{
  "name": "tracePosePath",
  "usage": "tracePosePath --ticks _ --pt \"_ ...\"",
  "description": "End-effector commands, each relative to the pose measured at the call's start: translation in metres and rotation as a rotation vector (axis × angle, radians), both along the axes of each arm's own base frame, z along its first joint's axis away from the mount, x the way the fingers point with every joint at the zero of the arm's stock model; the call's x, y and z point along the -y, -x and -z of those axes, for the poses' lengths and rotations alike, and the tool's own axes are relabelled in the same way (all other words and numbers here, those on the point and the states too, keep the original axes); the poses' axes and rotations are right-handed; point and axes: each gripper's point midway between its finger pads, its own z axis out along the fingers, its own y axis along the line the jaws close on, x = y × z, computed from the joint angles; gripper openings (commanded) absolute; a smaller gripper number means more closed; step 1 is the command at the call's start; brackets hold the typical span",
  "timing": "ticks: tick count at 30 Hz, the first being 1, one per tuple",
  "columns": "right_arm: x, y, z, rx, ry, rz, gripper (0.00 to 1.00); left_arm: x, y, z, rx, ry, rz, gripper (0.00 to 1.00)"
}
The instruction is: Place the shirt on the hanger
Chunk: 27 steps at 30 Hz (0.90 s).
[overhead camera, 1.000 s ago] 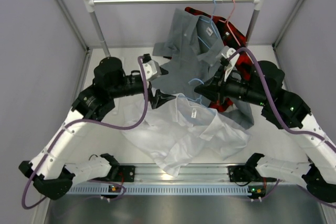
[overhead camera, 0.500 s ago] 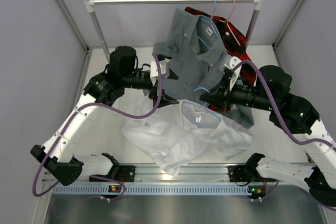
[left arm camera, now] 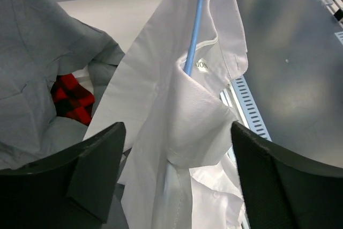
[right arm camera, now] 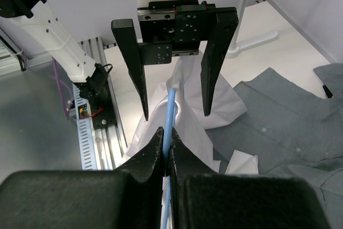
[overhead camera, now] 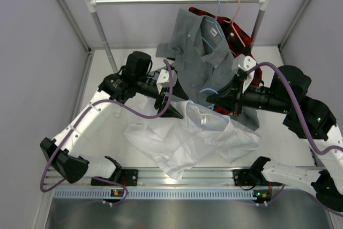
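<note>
The white shirt (overhead camera: 187, 138) lies crumpled on the table, its collar end lifted toward the grippers. My right gripper (overhead camera: 213, 100) is shut on the light-blue wire hanger (overhead camera: 208, 90). In the right wrist view the wire (right arm camera: 171, 108) runs from the closed jaws (right arm camera: 168, 156) into the white fabric (right arm camera: 225, 95). My left gripper (overhead camera: 178, 105) is open. In the left wrist view its fingers (left arm camera: 91, 170) stand wide either side of a hanging fold of the shirt (left arm camera: 182, 127), and the hanger wire (left arm camera: 195, 25) enters the collar above it. The hanger's lower part is hidden inside the shirt.
A grey shirt (overhead camera: 198, 52) on a blue hanger and a red-and-black plaid shirt (overhead camera: 236, 41) on a pink hanger (overhead camera: 236, 9) hang from the rail (overhead camera: 177, 1) just behind the grippers. The grey fabric (left arm camera: 43, 68) is close on the left gripper's left. An aluminium rail (overhead camera: 182, 178) runs along the near edge.
My left arm has swung right and down, its open gripper now straddling the shirt's collar end. My right gripper has drawn back slightly to the right with the hanger.
</note>
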Motion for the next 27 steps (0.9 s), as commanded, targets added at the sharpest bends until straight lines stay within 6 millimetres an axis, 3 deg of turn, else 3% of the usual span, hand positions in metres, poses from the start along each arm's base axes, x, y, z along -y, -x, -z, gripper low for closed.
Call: tracePosePath --ticks 1,2,3,12,13,14,15,22,25,26,27 --pt "0.002 0.006 -0.024 0.051 -0.047 -0.018 0.0 0.002 0.008 -0.008 -0.005 0.046 0.074 0.79" --pt "0.001 0.006 -0.026 0.054 -0.051 -0.024 0.0 0.004 0.004 -0.01 0.0 0.041 0.064 0.7" --pt "0.001 0.009 -0.028 0.056 -0.057 -0.036 0.0 0.006 -0.001 -0.005 -0.007 0.025 0.046 0.69" --pt "-0.006 0.012 -0.034 0.056 -0.088 -0.075 0.0 0.01 -0.005 -0.01 -0.014 0.029 0.052 0.65" --pt "-0.006 0.012 -0.034 0.056 -0.091 -0.076 0.0 0.01 -0.006 -0.01 -0.021 0.026 0.047 0.46" --pt "-0.006 0.012 -0.034 0.057 -0.092 -0.076 0.0 0.011 -0.007 -0.01 -0.026 0.021 0.042 0.14" --pt "-0.007 0.012 -0.033 0.056 -0.094 -0.076 0.0 0.011 -0.009 -0.009 -0.026 0.017 0.034 0.0" --pt "-0.008 0.005 -0.017 0.038 -0.07 -0.049 0.0 0.009 -0.005 -0.011 0.006 0.034 0.049 0.0" --pt "0.0 -0.002 0.002 0.021 -0.026 0.015 0.42 0.006 -0.001 -0.014 0.014 0.037 0.045 0.0" --pt "0.007 -0.002 0.009 0.021 -0.008 0.038 0.67 0.005 -0.001 -0.014 0.018 0.037 0.041 0.0" --pt "0.013 -0.003 0.015 0.021 0.009 0.064 0.75 0.004 0.001 -0.013 0.018 0.035 0.037 0.0"
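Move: The white shirt's bunched shoulder, with the hanger arm running into it, lies between the left hand's open fingers, about 2 cm to the right, 1 cm ahead and 1 cm below. From that hand the collar label is some 5 cm right and 3 cm back, roughly 2 cm up. The hanger's neck sits in the right hand's shut fingers; from there the shoulder is about 9 cm left, 2 cm ahead and 8 cm below. The shirt's shoulder is pinched by the left hand, which eases about 1.5 cm down, 1 cm right and 1 cm forward over it with its fingers part closed, then shuts them and comes up a little. Only then does the right hand, almost in place until now, open its fingers off the hanger's neck and begin to sink some 2 cm from its highest point. ##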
